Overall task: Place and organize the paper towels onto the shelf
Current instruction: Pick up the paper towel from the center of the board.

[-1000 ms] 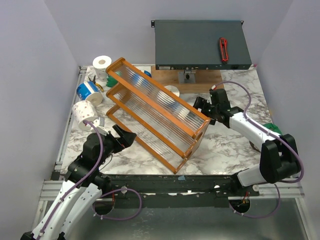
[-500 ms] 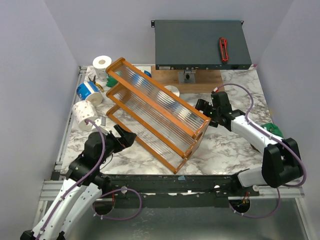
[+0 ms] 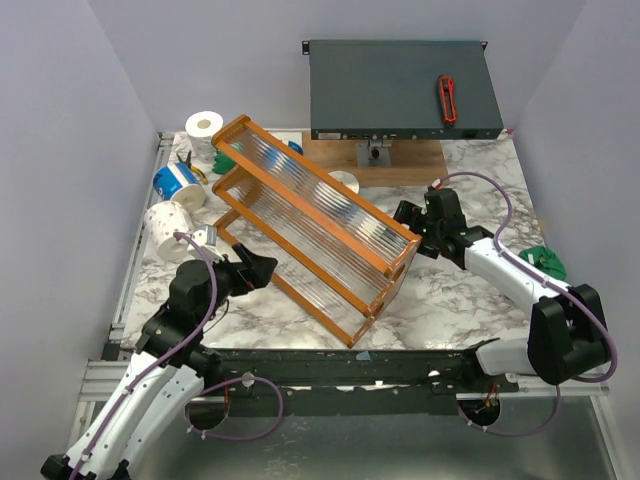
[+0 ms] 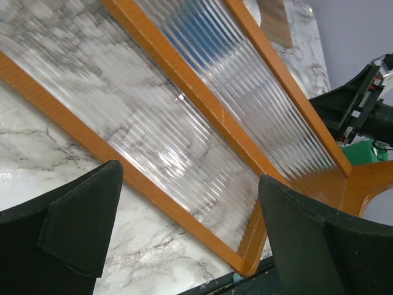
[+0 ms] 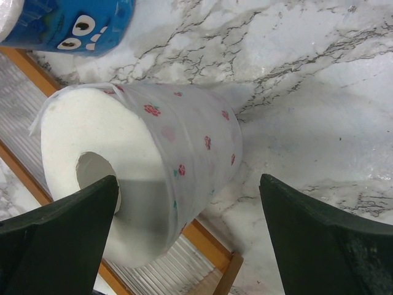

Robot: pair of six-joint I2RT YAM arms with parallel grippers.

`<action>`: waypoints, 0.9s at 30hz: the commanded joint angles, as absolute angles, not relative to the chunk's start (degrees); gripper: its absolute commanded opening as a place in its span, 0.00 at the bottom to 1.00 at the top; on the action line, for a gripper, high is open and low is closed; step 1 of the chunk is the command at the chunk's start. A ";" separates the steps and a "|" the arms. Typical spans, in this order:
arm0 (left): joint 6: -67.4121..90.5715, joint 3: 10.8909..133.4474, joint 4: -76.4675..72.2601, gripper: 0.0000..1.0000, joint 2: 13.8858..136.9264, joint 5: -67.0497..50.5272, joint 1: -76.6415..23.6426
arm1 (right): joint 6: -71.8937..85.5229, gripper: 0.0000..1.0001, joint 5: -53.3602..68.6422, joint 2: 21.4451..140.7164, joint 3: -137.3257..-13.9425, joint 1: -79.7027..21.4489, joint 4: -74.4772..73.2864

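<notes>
The shelf [image 3: 310,225] lies diagonally across the marble table, its orange-brown frame [image 4: 178,67] filling the left wrist view. My left gripper [image 3: 262,267] is open just off the shelf's near-left side, with nothing between its fingers [image 4: 80,215]. My right gripper [image 3: 405,216] is open at the shelf's right end. In the right wrist view a white flower-printed paper towel roll [image 5: 147,178] lies between the open fingers [image 5: 325,233] without being gripped, against the shelf frame [image 5: 209,236]. A blue-wrapped roll [image 5: 73,24] lies beyond it. More rolls, white [image 3: 205,125], blue [image 3: 176,183] and white [image 3: 167,222], sit at far left.
A dark grey metal box [image 3: 400,88] with a red tool [image 3: 447,99] on it stands at the back on a wooden board [image 3: 400,160]. A green-wrapped roll [image 3: 548,262] lies at the right edge, another green one [image 3: 225,160] behind the shelf. Yellow-handled pliers [image 3: 190,162] lie among the left rolls.
My right gripper has opened wider and drawn back slightly from the shelf's end. My left gripper has edged forward toward the shelf's near side. The shelf has barely shifted.
</notes>
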State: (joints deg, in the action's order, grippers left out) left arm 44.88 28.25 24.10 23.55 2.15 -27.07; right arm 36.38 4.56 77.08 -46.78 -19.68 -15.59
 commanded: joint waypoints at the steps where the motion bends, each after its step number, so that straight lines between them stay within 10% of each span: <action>1: 42.89 26.91 19.35 0.95 21.86 0.51 -26.75 | 36.33 1.00 2.23 76.64 -46.69 -19.86 -14.21; 21: 45.17 26.38 20.28 0.93 22.60 0.35 -26.84 | 35.02 0.81 3.16 78.34 -43.43 -19.82 -12.22; 27: 45.54 26.42 20.48 0.93 22.59 0.23 -26.81 | 35.68 0.61 3.63 79.03 -42.42 -19.86 -11.43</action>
State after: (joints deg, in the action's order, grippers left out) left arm 45.04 26.72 20.88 23.03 1.43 -27.07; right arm 36.56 4.51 77.62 -44.80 -19.84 -9.93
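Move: The flowered paper towel roll, seemingly upright, has its middle about 5 cm left of the right hand, 2 cm ahead and some 6 cm below; that hand already straddles its near-side wall. The blue roll is roughly 9 cm ahead and 12 cm left, its middle 6 cm lower. The shelf's middle is about 17 cm left, 6 cm back and 5 cm below. From the left hand, the flowered roll is around 24 cm right, 14 cm ahead and 13 cm below. The flowered roll's wall is being closed in on: the right hand's fingers draw together from fully open by about a third, slowly at first, the left one at the core opening and the other outside the wrap. The hand itself only creeps forward about 1 cm, its pointing tipping up a few degrees. Whether the pads yet press on the paper can't be seen. ##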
